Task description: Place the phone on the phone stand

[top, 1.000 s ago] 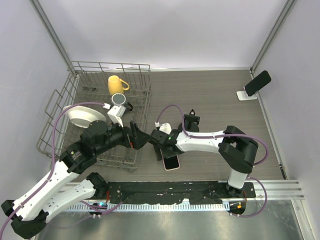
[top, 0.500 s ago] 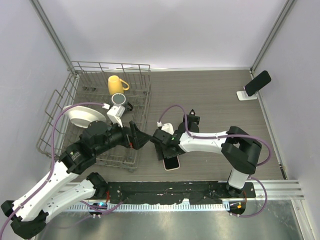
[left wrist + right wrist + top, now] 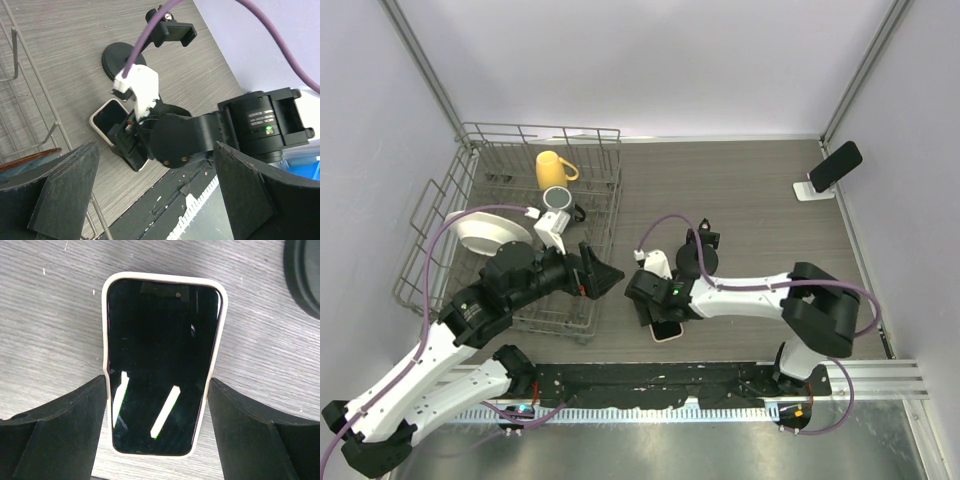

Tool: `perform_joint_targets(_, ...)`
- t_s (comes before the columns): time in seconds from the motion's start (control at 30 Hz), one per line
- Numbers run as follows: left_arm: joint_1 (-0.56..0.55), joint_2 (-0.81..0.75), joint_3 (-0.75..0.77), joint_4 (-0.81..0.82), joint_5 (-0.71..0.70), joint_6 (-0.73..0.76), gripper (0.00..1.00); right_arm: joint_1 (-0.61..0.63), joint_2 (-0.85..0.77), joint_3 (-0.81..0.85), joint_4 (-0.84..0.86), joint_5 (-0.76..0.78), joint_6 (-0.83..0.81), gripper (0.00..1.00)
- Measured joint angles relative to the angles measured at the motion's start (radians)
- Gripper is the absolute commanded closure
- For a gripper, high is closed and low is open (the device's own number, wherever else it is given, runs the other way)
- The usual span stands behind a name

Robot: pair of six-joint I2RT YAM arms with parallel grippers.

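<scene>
The phone, black screen up in a white case, lies flat on the wood table near the front edge; it also shows in the top view and the left wrist view. My right gripper is closed on it, with one finger on each long side. The small white phone stand sits at the far right with a dark slab leaning on it. My left gripper is open and empty, in the air by the rack's right side.
A wire dish rack at the left holds a yellow mug, a grey mug and a white bowl. A black clamp holder on a round base stands just behind the right gripper. Walls enclose the table.
My right gripper has turned a little but hardly moved, and its fingers now grip the phone. The left arm has hardly moved. The phone lies where it was.
</scene>
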Motion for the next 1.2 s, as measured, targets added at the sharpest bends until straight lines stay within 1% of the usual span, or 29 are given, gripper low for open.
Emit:
perform_joint_targets(0.23, 0.0, 0.0, 0.0, 0.0, -0.02, -0.042, 0.0, 0.022, -0.249, -0.198, 0.147, 0.057, -0.026, 0.99)
perform_joint_targets(0.47, 0.005, 0.052, -0.003, 0.037, -0.016, -0.116, 0.01, 0.055, -0.501, -0.315, 0.265, 0.109, -0.089, 0.99)
perform_joint_targets(0.57, 0.007, 0.099, -0.022, 0.095, 0.019, -0.166, 0.08, 0.06, -0.622, -0.332, 0.294, 0.114, -0.122, 0.99)
perform_joint_targets(0.7, 0.008, 0.209, -0.042, 0.191, 0.098, -0.232, 0.12, 0.06, -0.743, -0.332, 0.32, 0.115, -0.164, 0.99)
perform_joint_targets(0.87, -0.002, 0.356, -0.042, 0.276, 0.174, -0.286, 0.16, 0.06, -0.821, -0.332, 0.321, 0.111, -0.203, 0.99)
perform_joint_targets(0.9, -0.007, 0.374, -0.042, 0.283, 0.178, -0.293, 0.19, 0.06, -0.828, -0.332, 0.32, 0.111, -0.209, 0.99)
perform_joint_targets(1.07, -0.038, 0.418, -0.03, 0.303, 0.182, -0.303, 0.24, 0.06, -0.863, -0.332, 0.319, 0.105, -0.244, 0.99)
perform_joint_targets(1.2, -0.055, 0.464, -0.003, 0.317, 0.18, -0.305, 0.32, 0.06, -0.863, -0.332, 0.318, 0.093, -0.262, 0.99)
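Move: The right hand already pinches the phone by its long edges, down at the table; the black phone stand's middle is some 11 cm ahead of this hand, 9 cm to its right and about 4 cm higher. The dish rack's near right corner is roughly 15 cm to its left and 4 cm back. From the open left hand the phone lies about 12 cm right, a couple ahead and some 25 cm below. Keeping its pinch on the phone's long edges, the right hand lifts it almost straight up by about 18 cm with a slight drift right, swinging its fingers from steeply down round to forward and left, and slows near the top. As the phone comes up, the left hand sets off to meet it, some 10 cm right and 6 cm down with its fingers tipping about 20 degrees lower, and narrows its wide-open fingers by about a quarter around the phone's upper left part, one finger in front of the screen. ##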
